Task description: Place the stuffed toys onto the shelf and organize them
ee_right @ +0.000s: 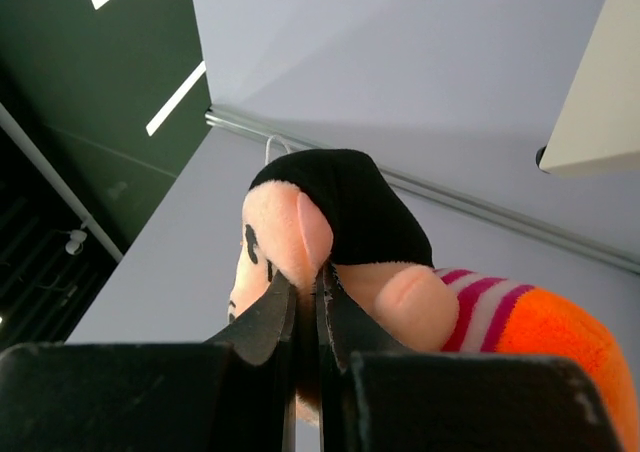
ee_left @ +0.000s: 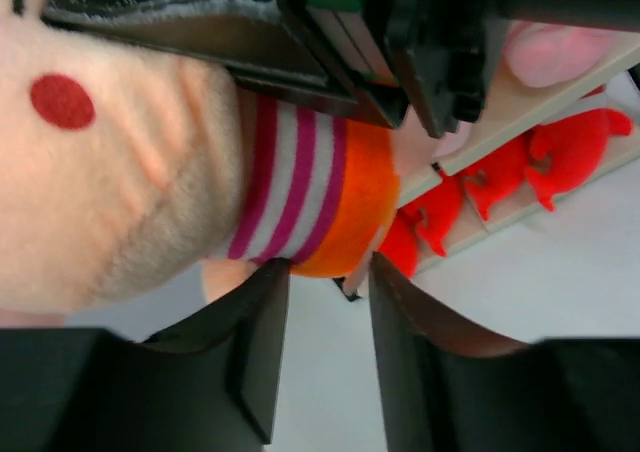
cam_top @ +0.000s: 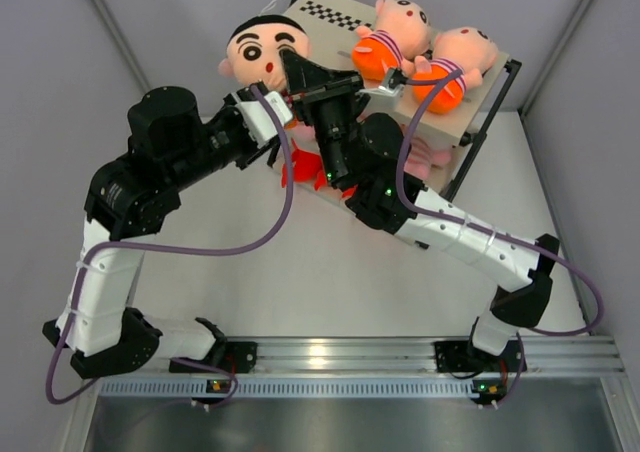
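Observation:
A black-haired boy doll (cam_top: 262, 50) in a striped shirt and orange shorts hangs at the left end of the shelf (cam_top: 470, 122). My right gripper (ee_right: 308, 282) is shut on the doll's (ee_right: 340, 212) ear. My left gripper (ee_left: 325, 272) is open just under the doll's (ee_left: 300, 192) shirt and shorts, with the edge of the shorts between its fingertips. Two more stuffed toys (cam_top: 395, 37) (cam_top: 455, 62) in orange shorts lie on the top board beside the checkered strip. A pale pink plush (cam_top: 430, 157) sits on a lower tier, partly hidden by my right arm.
Red plush pieces (ee_left: 570, 152) lie on a low shelf board (ee_left: 520, 102), below a pink plush (ee_left: 560, 52). My right arm crosses over the shelf's front and the left gripper's fingertips. Grey walls close in on both sides.

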You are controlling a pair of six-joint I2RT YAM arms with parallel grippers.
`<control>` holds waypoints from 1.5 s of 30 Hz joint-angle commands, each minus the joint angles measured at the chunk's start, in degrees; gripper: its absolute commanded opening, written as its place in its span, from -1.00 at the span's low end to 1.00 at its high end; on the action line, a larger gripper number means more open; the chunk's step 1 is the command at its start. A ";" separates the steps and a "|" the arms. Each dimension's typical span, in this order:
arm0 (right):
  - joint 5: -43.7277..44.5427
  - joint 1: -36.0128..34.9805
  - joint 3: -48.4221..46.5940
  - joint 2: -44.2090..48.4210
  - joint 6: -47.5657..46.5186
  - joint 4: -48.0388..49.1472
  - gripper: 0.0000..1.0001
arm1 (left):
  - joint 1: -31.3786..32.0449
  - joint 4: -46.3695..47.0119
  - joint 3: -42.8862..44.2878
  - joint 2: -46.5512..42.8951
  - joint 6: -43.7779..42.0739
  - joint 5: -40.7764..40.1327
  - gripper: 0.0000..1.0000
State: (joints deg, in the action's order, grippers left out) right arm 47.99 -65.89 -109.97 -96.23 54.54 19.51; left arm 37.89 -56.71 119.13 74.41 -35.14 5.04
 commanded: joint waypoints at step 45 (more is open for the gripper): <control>-20.13 16.49 9.77 22.21 -20.62 -16.17 0.41 | -15.65 21.46 21.76 23.93 8.15 8.15 -1.00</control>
State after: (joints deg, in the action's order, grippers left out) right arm 28.45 -49.69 -101.49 -76.99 36.51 1.04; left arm 22.48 -40.29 138.26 99.15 -30.55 11.07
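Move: My right hand holds the black-haired doll by the edge of its head; the doll's middle is about 5 cm below that hand and 3 cm back. From my open left hand the doll's middle lies roughly 7 cm ahead, 2 cm left and 4 cm higher. The free left end of the shelf top is some 18 cm ahead of my left hand, 6 cm right and 3 cm up; the nearest placed doll is about 15 cm ahead and 19 cm right of my left hand, 6 cm higher. I shut my left fingers on the doll's orange bottom by one foot and carry it about 17 cm forward onto the free left end of the shelf top, rising 5 cm, then dipping, with the wrist tipping up and swinging slightly counter-clockwise. Meanwhile my right hand opens, lets go of the head and backs off some 12 cm to the right towards the placed dolls, rolling left side down. ##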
